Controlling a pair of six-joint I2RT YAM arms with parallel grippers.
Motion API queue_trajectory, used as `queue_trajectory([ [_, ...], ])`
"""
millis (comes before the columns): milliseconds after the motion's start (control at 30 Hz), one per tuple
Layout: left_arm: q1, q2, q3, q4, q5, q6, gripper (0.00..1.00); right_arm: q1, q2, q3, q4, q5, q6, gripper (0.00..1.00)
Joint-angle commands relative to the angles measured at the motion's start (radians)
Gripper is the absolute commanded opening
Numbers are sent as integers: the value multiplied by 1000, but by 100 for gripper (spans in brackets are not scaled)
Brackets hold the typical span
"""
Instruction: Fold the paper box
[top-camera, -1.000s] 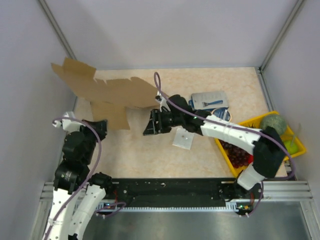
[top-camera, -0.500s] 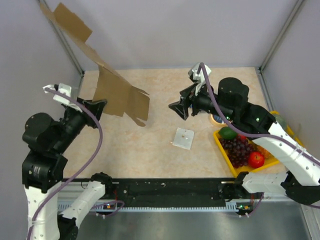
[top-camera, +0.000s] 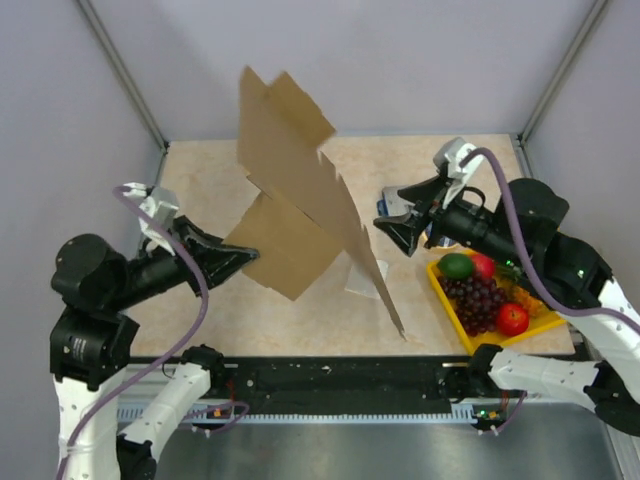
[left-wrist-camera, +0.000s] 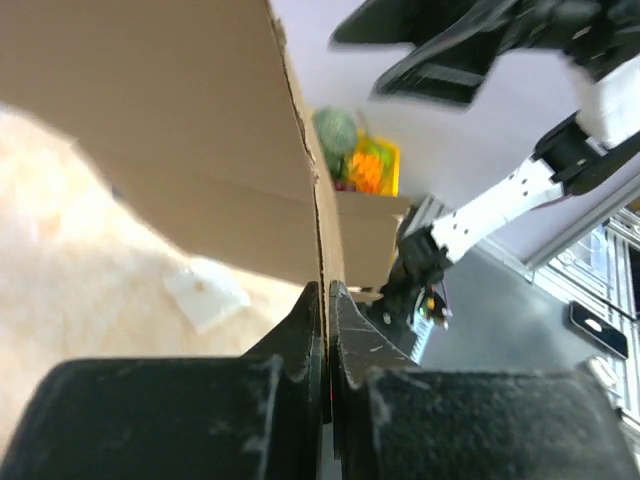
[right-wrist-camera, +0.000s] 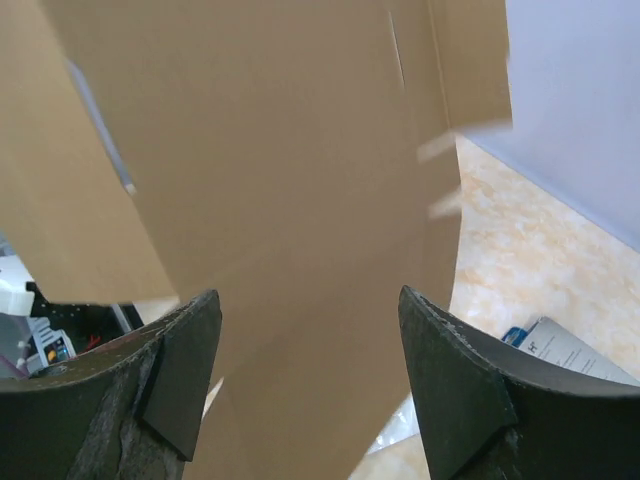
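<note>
The paper box (top-camera: 300, 190) is a large brown cardboard sheet held up off the table, standing nearly on edge and slanting from the back middle toward the front. My left gripper (top-camera: 238, 260) is shut on its lower left flap. In the left wrist view the fingertips (left-wrist-camera: 325, 292) pinch the cardboard (left-wrist-camera: 180, 120) edge between them. My right gripper (top-camera: 392, 226) hovers to the right of the sheet, open, jaws facing it. In the right wrist view the cardboard (right-wrist-camera: 280, 150) fills the gap ahead of the gripper (right-wrist-camera: 310, 300), with nothing between the fingers.
A yellow basket (top-camera: 447, 305) of fruit sits at the right, under the right arm. A small white packet (top-camera: 352, 282) lies on the table, partly hidden behind the sheet. A blue-and-white package (right-wrist-camera: 570, 350) lies farther back. Grey walls close in three sides.
The left arm has swung the cardboard from the far left corner to the middle, turning it nearly on edge. The right gripper has pulled back to the right and opened wider.
</note>
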Motion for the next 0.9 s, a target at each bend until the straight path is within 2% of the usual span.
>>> queue_trajectory([
  [0,-2,11,-82,-161,-191,57,0,-5,-3,8,3,-27,26,72],
  [100,-1,11,-179,-232,-439,36,0,-4,20,-24,17,-55,68,72],
  [167,-1,12,-270,-249,-543,54,0,-4,51,-49,35,-64,84,72],
  [200,-1,17,-303,-249,-656,62,0,-4,65,-63,63,-67,88,72],
  [267,-1,79,-356,-258,-758,86,0,-5,109,-110,104,-86,79,72],
  [400,-1,244,-325,-272,-936,106,0,-4,233,-117,149,-22,-2,72],
  [433,1,274,-269,-309,-972,106,0,-7,259,-98,161,0,-48,72],
  [467,1,331,-243,-324,-984,116,0,-8,313,-83,163,3,-60,72],
  [600,1,396,-235,-252,-1032,206,0,-39,411,-9,204,-35,-143,72],
  [667,1,388,-264,-200,-934,275,0,-61,442,6,236,-81,-193,72],
  [700,1,382,-273,-194,-888,298,0,-68,465,11,250,-99,-268,71],
  [767,-1,347,-300,-176,-831,303,0,-87,485,6,310,-138,-360,71],
  [800,-1,328,-317,-162,-820,307,0,-88,511,26,313,-144,-466,71],
  [867,-2,267,-366,-122,-813,320,0,-100,549,60,324,-181,-563,70],
])
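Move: The left hand already pinches the edge of the box cardboard, whose middle hangs about 13 cm ahead, 11 cm to its right and 7 cm lower. The patch of table it is bound for, by the white pad, lies some 17 cm ahead, 22 cm right and 45 cm below. From the empty right hand, the cardboard's middle is about 5 cm ahead, 14 cm left and 5 cm lower; the white pad is 8 cm ahead, 2 cm left and 42 cm below, and the grey carton about 27 cm ahead, 14 cm right and equally low. Down and forward, the left hand swings the pinched cardboard towards the table, about 26 cm lower and 17 cm farther out, drifting left while the wrist turns counter-clockwise and rolls its left side up; it levels off near the end. The right hand, after a brief pause, follows down, forward and left over the cardboard with its fingers still wide open, its left side dipping some 20 degrees. ##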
